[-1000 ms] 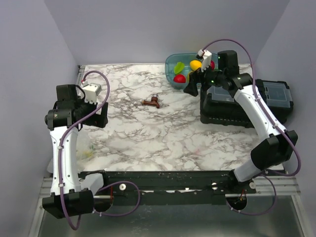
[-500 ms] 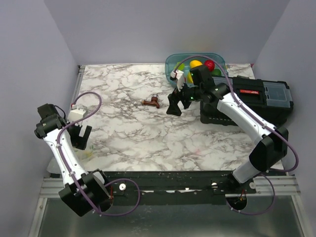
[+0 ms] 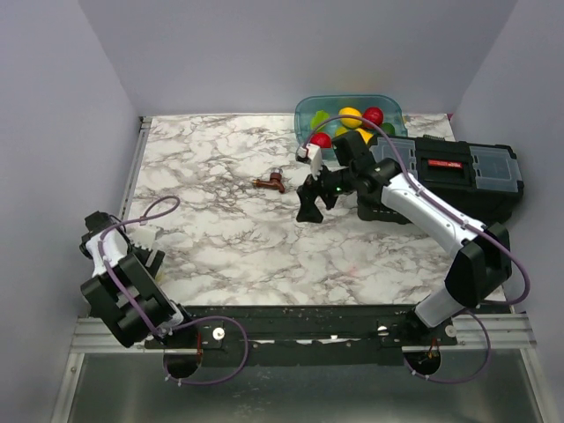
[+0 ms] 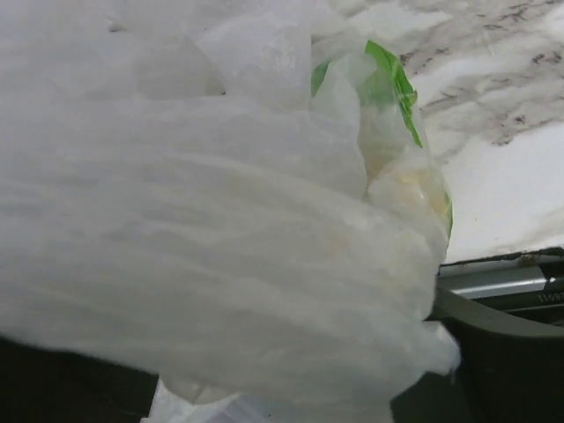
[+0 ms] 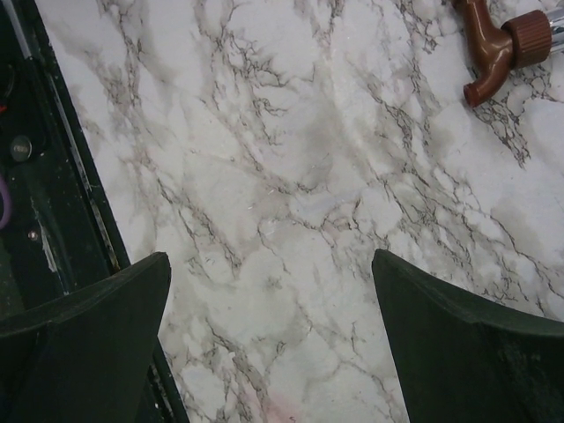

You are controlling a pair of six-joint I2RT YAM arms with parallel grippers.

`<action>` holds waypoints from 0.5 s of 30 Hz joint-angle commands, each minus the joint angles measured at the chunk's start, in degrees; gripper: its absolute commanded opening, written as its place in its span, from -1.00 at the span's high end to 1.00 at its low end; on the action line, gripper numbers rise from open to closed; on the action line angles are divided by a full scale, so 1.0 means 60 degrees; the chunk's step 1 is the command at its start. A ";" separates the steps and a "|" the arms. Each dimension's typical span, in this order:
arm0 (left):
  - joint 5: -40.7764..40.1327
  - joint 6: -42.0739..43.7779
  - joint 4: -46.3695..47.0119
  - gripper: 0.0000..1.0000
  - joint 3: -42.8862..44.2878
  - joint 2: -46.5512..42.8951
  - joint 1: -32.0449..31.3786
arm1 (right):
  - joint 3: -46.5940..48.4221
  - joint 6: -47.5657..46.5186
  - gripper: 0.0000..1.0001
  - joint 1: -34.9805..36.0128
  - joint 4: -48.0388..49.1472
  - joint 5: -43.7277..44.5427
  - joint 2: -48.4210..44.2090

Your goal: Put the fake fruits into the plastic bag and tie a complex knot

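The plastic bag (image 4: 220,220) fills the left wrist view as crumpled clear film with a green and yellow print at its right side. It lies at the table's near left edge. My left gripper (image 3: 148,257) is low over it, and the film hides its fingers. The fake fruits sit in a teal tub (image 3: 304,110) at the back: some yellow ones (image 3: 351,115), two red ones (image 3: 374,115) (image 3: 321,140) and two green ones (image 3: 321,118). My right gripper (image 3: 308,210) (image 5: 273,344) hangs open over bare marble in front of the tub, holding nothing. No knot shows.
A small brown tap-like object (image 3: 270,182) (image 5: 493,44) lies on the marble left of my right gripper. A black toolbox (image 3: 458,172) stands at the right, beside the tub. The black front rail (image 5: 53,176) runs along the table's near edge.
My left arm has folded down and back to the near left edge, onto the bag. My right arm has left the tub and moved left and toward the near edge over the marble, still open.
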 commanded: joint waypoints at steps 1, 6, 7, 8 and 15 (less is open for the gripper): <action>0.0332 -0.0438 0.0931 -0.38 0.0005 0.1007 -0.0010 | -0.0494 -0.0198 -1.00 0.0076 0.0368 -0.0503 -0.0278; 0.2393 -0.1161 -0.0954 0.84 0.1401 0.0739 -0.0422 | -0.0847 -0.0049 -1.00 0.0076 0.1109 -0.0624 -0.0526; 0.2857 -0.1310 -0.1353 1.00 0.1620 0.0480 -0.0640 | -0.0921 0.0026 -1.00 0.0076 0.1312 -0.0631 -0.0624; 0.3369 -0.1432 -0.1654 1.00 0.1891 0.0139 -0.0861 | -0.1030 0.0081 -1.00 0.0076 0.1576 -0.0663 -0.0723; 0.6800 -0.3155 -0.3043 1.00 0.3534 -0.1953 -0.3728 | -0.1791 0.0895 -1.00 0.0209 0.3648 -0.1712 -0.1434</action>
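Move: The crumpled plastic bag lies right under my open left hand, its middle about 2 cm ahead, a centimetre or two to the right and some 3 cm below my fingertips. Its nearest neighbour is far off: the brown valve, about 24 cm farther ahead and 37 cm to the right of my left hand, on the table top. From my right hand the bag lies roughly 46 cm to the left, 15 cm back and 18 cm down. I sink my left hand the last 1.5 cm into the bag and shut its fingers, pinching a fold of the film. Then I swing it up about 10 cm and, nearly as far, to the right and forward, carrying the bag in towards mid-table while the fingers tilt some 25 degrees from straight down to forward and right. My right hand, open and empty, dips slightly and rises again. ##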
